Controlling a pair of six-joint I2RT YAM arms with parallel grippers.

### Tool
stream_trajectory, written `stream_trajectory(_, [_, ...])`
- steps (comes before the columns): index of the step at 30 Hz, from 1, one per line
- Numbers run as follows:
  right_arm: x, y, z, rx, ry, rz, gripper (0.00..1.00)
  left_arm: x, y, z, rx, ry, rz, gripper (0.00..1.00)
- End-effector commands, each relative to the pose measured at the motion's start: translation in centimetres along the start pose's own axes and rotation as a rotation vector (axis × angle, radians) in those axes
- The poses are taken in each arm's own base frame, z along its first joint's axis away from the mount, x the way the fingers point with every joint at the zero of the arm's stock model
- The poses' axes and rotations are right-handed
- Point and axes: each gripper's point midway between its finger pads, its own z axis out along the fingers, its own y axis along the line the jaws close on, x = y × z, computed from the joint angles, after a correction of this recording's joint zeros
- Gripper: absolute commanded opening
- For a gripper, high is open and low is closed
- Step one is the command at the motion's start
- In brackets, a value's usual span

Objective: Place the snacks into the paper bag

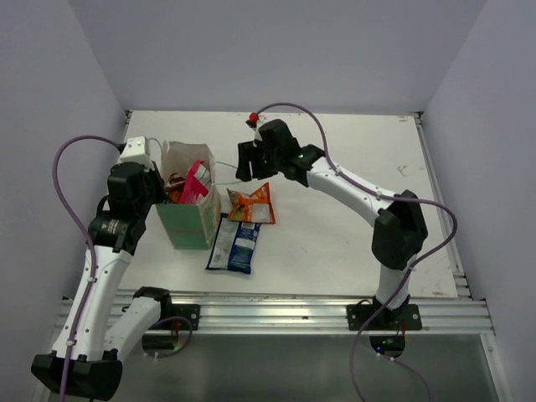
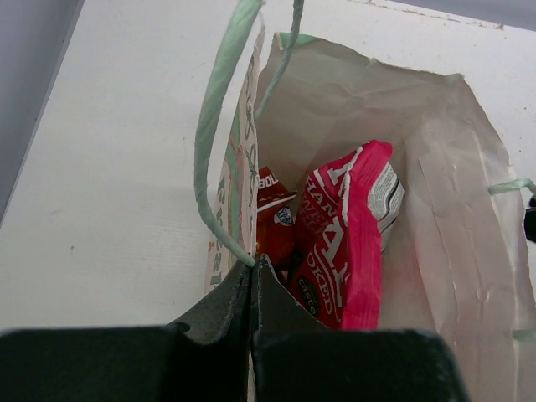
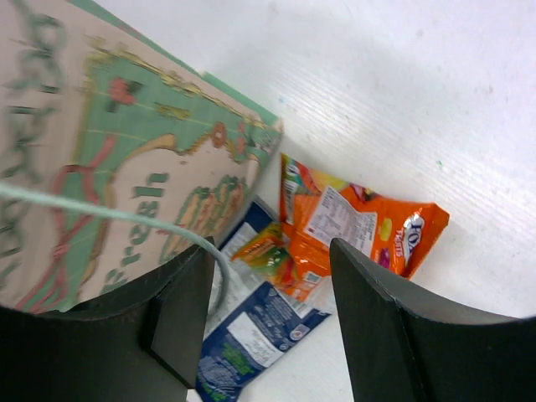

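The mint-green paper bag (image 1: 188, 224) stands upright left of centre. My left gripper (image 2: 253, 266) is shut on the bag's left wall (image 2: 244, 159) where its string handle (image 2: 213, 126) meets the rim. Inside the bag stand a magenta packet (image 2: 356, 243) and a red packet (image 2: 272, 230). The orange packet (image 1: 253, 203) and the blue-and-white packet (image 1: 236, 244) lie flat on the table right of the bag. My right gripper (image 1: 251, 165) hovers open above these two, beside the bag's printed side (image 3: 126, 167). Nothing is between its fingers (image 3: 394, 318).
The bag's other string handle (image 3: 109, 213) curves past my right gripper's left finger (image 3: 180, 314). The white table (image 1: 352, 167) is walled at the left, back and right. A metal rail (image 1: 276, 311) runs along its near edge.
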Motion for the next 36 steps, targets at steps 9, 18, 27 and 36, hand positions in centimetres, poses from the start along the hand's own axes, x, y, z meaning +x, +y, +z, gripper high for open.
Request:
stream_trajectory(9, [-8.3, 3.2, -11.6, -0.043, -0.288, -0.015, 0.64, 0.0, -0.1, 0.0, 0.002, 0.011, 0.014, 0.00])
stream_trajectory(18, [-3.3, -2.3, -7.2, 0.123, -0.181, 0.050, 0.65, -0.2, 0.0, -0.3, 0.000, 0.005, 0.013, 0.00])
stream_trajectory(27, [0.2, -3.4, -3.6, 0.111, -0.074, 0.058, 0.65, -0.1, 0.1, -0.5, -0.002, 0.001, 0.016, 0.00])
stream_trajectory(36, [5.7, -4.0, 2.5, 0.080, 0.093, 0.039, 0.63, -0.1, 0.0, -0.6, 0.001, 0.000, 0.012, 0.00])
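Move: Almost straight below the open right hand, some 17 cm down and about 1 cm ahead and 1 cm to its right, lies the orange snack. The paper bag's middle is roughly 14 cm to the hand's left and 6 cm back, about 6 cm lower. The blue snack lies some 13 cm back, 3 cm left and 18 cm down. From the left hand, the orange snack is about 8 cm ahead, 22 cm right and 24 cm down. Rising about 15 cm with the paper bag's handle looped at one finger, the right hand drifts right and slightly back, its fingertips tipping up some 15 degrees. It then sinks past its starting height towards the orange snack, fingertips tipping down again, easing back left near the end; the fingers stay open and the handle comes free of them. The left hand still pinches the bag's left rim. ##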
